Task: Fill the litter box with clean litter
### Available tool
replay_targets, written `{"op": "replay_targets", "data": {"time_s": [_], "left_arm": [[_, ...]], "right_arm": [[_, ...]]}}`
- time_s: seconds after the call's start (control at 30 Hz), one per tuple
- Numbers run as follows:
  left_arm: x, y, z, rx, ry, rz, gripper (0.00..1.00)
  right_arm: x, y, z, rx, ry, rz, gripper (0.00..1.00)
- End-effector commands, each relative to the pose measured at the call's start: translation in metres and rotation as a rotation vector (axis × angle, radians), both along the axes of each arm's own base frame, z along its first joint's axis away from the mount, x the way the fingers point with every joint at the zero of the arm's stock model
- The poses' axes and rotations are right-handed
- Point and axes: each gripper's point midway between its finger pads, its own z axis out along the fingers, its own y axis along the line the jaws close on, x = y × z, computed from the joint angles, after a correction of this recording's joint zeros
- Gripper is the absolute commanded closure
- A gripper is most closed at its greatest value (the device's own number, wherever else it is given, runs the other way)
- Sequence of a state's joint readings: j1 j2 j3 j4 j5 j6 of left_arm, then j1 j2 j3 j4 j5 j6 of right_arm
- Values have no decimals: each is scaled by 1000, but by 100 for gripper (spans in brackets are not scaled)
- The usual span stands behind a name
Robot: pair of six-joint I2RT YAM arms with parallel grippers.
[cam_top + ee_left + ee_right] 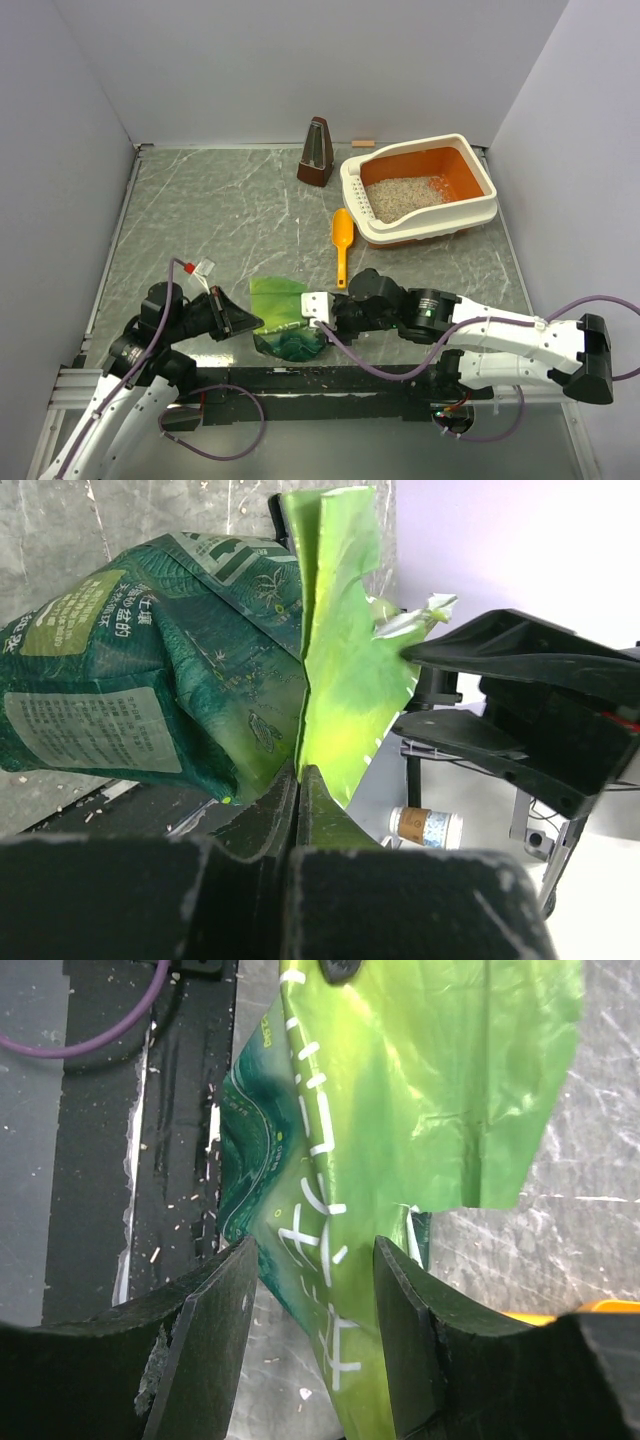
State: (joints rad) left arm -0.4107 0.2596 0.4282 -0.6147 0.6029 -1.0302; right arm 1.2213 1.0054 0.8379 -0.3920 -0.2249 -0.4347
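The litter box [428,228], cream outside and orange inside, stands at the far right with pale clean litter [403,193] covering part of its floor. A crinkly green bag [283,318] lies at the near middle of the table between both arms. My left gripper [298,772] is shut on a thin edge of the bag [150,670]. My right gripper [312,1280] is open, its fingers [215,1305] straddling a fold of the bag [420,1080]; the fold lies against the right-hand finger, with a gap on the left. From above, the two grippers [243,322] [312,310] face each other across the bag.
An orange scoop [342,240] lies between the bag and the litter box. A brown pyramid-shaped object [317,152] and a small wooden block [363,143] stand at the back. Spilled granules dot the black rail [180,1160] at the near edge. Grey walls close in three sides.
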Motion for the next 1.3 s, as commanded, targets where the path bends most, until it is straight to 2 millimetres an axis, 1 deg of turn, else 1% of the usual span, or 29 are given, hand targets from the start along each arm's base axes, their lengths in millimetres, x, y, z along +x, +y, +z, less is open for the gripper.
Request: {"op": "replay_targets", "data": {"time_s": [0.0, 0.07, 0.2, 0.33, 0.37, 0.4, 0.43, 0.47, 0.53, 0.57, 0.63, 0.67, 0.7, 0.8, 0.87, 0.97, 1.0, 1.03, 1.1, 1.17, 1.27], "left_arm": [[4, 6, 3, 37, -3, 36, 99], [5, 5, 6, 39, -10, 31, 99], [5, 5, 8, 56, -28, 16, 99], [6, 4, 18, 64, -82, -10, 99], [7, 4, 21, 72, -106, -19, 99], [8, 6, 28, 87, -137, -19, 99], [11, 7, 33, 105, -160, -21, 99], [12, 8, 43, 124, -209, -29, 99], [18, 14, 64, 182, -300, -25, 91], [19, 16, 79, 200, -370, -32, 82], [17, 14, 104, 203, -498, -71, 76], [14, 11, 113, 193, -556, -106, 70], [12, 8, 119, 187, -609, -146, 65], [-7, -9, 130, 100, -724, -329, 53], [-9, -14, 121, 91, -727, -400, 51], [3, -15, 98, 158, -681, -423, 49], [6, -17, 95, 161, -661, -438, 49], [6, -20, 95, 156, -656, -466, 48], [12, -23, 107, 156, -695, -452, 48], [19, -25, 114, 189, -734, -449, 47], [35, -33, 108, 280, -730, -464, 46]], "right_arm": [[0, 2, -18, -12, 25, -14, 43], [1, 1, -28, -29, 42, -32, 45], [1, 0, -39, -36, 70, -47, 52], [3, -4, -47, -60, 93, -64, 66], [3, -5, -48, -65, 100, -65, 71], [4, -6, -49, -71, 105, -68, 78], [4, -7, -49, -82, 110, -72, 91], [4, -10, -50, -96, 118, -75, 100], [-2, -12, -50, -119, 151, -57, 100], [-5, -16, -52, -143, 174, -49, 100], [-7, -18, -48, -159, 199, -42, 100], [-6, -20, -46, -160, 211, -45, 100], [-6, -21, -44, -166, 224, -42, 100], [-4, -23, -36, -173, 245, -44, 100], [-1, -24, -32, -178, 255, -50, 100], [3, -26, -23, -161, 271, -59, 100], [3, -27, -21, -150, 277, -49, 100], [4, -26, -18, -135, 278, -49, 100], [5, -28, -15, -115, 288, -53, 100], [4, -28, -13, -96, 298, -52, 100], [6, -30, -12, -86, 325, -63, 100]]}}
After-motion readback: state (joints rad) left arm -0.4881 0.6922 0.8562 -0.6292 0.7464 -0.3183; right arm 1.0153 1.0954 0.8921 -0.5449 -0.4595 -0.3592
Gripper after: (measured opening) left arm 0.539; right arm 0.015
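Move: The stretch of the litter bag's rim that the open right hand goes for lies about 3 cm below it and some 1 cm ahead and to its left; the scoop lies about 18 cm ahead, 5 cm right and 15 cm below, and the black T-shaped tool some 4 cm ahead, 13 cm right and 15 cm below. From the left hand, still pinching the rim's other end, that stretch is about 12 cm to the right, 1 cm ahead and level. Right hand sinks roughly 3 cm, pinches the bag rim; left lets go, rises 12 cm, then dips. ##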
